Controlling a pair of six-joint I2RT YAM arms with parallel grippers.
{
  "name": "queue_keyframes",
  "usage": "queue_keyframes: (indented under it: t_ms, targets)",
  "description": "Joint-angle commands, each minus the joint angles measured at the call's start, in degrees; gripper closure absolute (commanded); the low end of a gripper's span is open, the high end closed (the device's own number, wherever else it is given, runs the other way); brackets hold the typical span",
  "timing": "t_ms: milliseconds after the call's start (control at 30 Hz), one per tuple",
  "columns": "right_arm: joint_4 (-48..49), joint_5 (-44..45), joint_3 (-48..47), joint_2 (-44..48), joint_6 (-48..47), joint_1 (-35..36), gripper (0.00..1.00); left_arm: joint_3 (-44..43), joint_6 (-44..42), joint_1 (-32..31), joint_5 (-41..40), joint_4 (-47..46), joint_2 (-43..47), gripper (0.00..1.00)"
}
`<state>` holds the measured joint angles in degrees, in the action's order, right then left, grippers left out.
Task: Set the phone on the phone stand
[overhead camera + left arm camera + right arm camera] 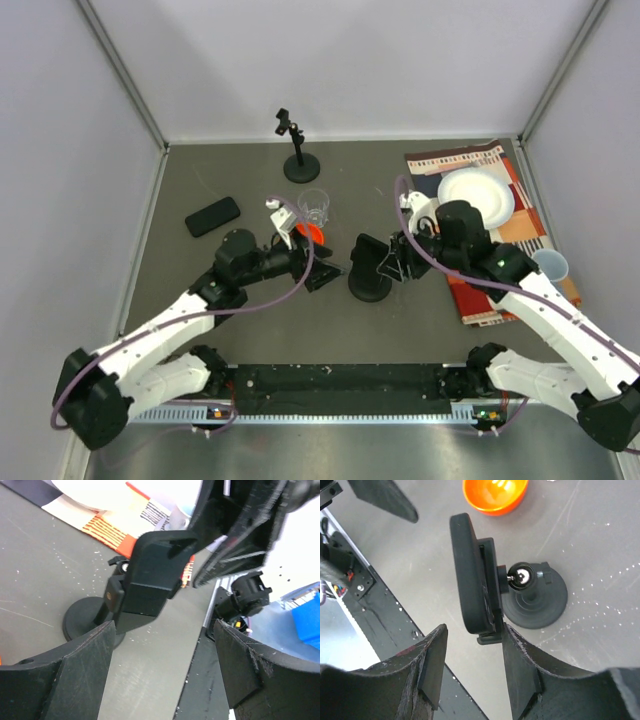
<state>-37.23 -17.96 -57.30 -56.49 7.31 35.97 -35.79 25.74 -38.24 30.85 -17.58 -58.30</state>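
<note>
The black phone stand (368,286) stands mid-table on a round base (536,604), with a ball joint under its cradle (489,580). No phone sits in that cradle, also visible in the left wrist view. My right gripper (472,650) is open. Its fingertips lie just below the cradle's lower edge, and the right finger (520,655) is beside the cradle's lip. In the top view the right gripper (395,262) is at the stand's right side. My left gripper (165,670) is open and empty, left of the stand (325,275).
A flat black phone-like slab (212,216) lies at the left. An orange bowl (312,232) and a clear glass (314,207) sit behind the left gripper. A small black round-based stand is at the back. A white plate (476,196) rests on a patterned cloth (500,290), beside a cup (550,265).
</note>
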Motion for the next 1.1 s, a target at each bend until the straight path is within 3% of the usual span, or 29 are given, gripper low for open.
queue_keyframes:
  t_ms: [0, 167, 400, 500, 767, 833, 867, 1067]
  targets:
    - [14.36, -3.83, 3.59, 3.05, 4.55, -0.46, 0.53, 3.18, 3.18, 0.27, 1.93, 1.40, 10.98, 0.16]
    - [21.59, -4.63, 6.06, 2.80, 7.19, -0.46, 0.53, 5.20, 2.56, 0.36, 0.53, 9.75, 19.97, 0.16]
    - [21.50, -1.48, 6.76, 2.96, 6.66, -0.46, 0.74, 5.91, 3.79, 0.27, -0.44, 13.19, 27.97, 0.16]
    - [21.85, -0.86, 7.11, 2.70, 6.58, -0.54, 0.79, 5.65, 4.15, 0.27, -0.18, 13.89, 29.29, 0.16]
    - [21.33, 0.73, 5.53, 0.86, 5.35, -0.46, 0.78, 3.97, 3.09, 0.27, 1.84, 17.14, 32.46, 0.16]
    - [21.33, 0.47, 5.09, 0.24, 4.21, -0.46, 0.85, 3.62, 2.48, 0.27, 2.37, 18.89, 33.08, 0.16]
    - [21.41, 0.03, 4.92, -0.20, 3.42, -0.46, 1.00, 3.36, 2.39, 0.27, 2.55, 19.34, 33.43, 0.16]
    - [21.15, -8.92, -0.52, -3.97, -2.64, -5.63, 1.00, 0.73, 2.39, 0.27, 5.36, 21.45, 33.61, 0.16]
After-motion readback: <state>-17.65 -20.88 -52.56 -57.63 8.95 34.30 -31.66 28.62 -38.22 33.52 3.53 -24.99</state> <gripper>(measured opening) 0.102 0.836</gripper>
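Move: The phone, already seated in the phone stand, has its middle about 3 cm ahead of the right hand, 5 cm to its left and 2 cm below it. The stand's middle is roughly 5 cm ahead, 3 cm left and 8 cm down; the orange bowl lies some 15 cm ahead, 18 cm left and 12 cm lower. From the left hand the phone is about 8 cm to the right, 2 cm ahead and at the same height. The phone's near right-hand edge, high up, is pinched by the right hand, which eases forward, left and a little up, about 5 cm in all, rolling its left side up some 10 degrees as its half-open fingers close. Meanwhile the left hand backs away from the phone, about 9 cm back with some left and up, fingers staying open. ##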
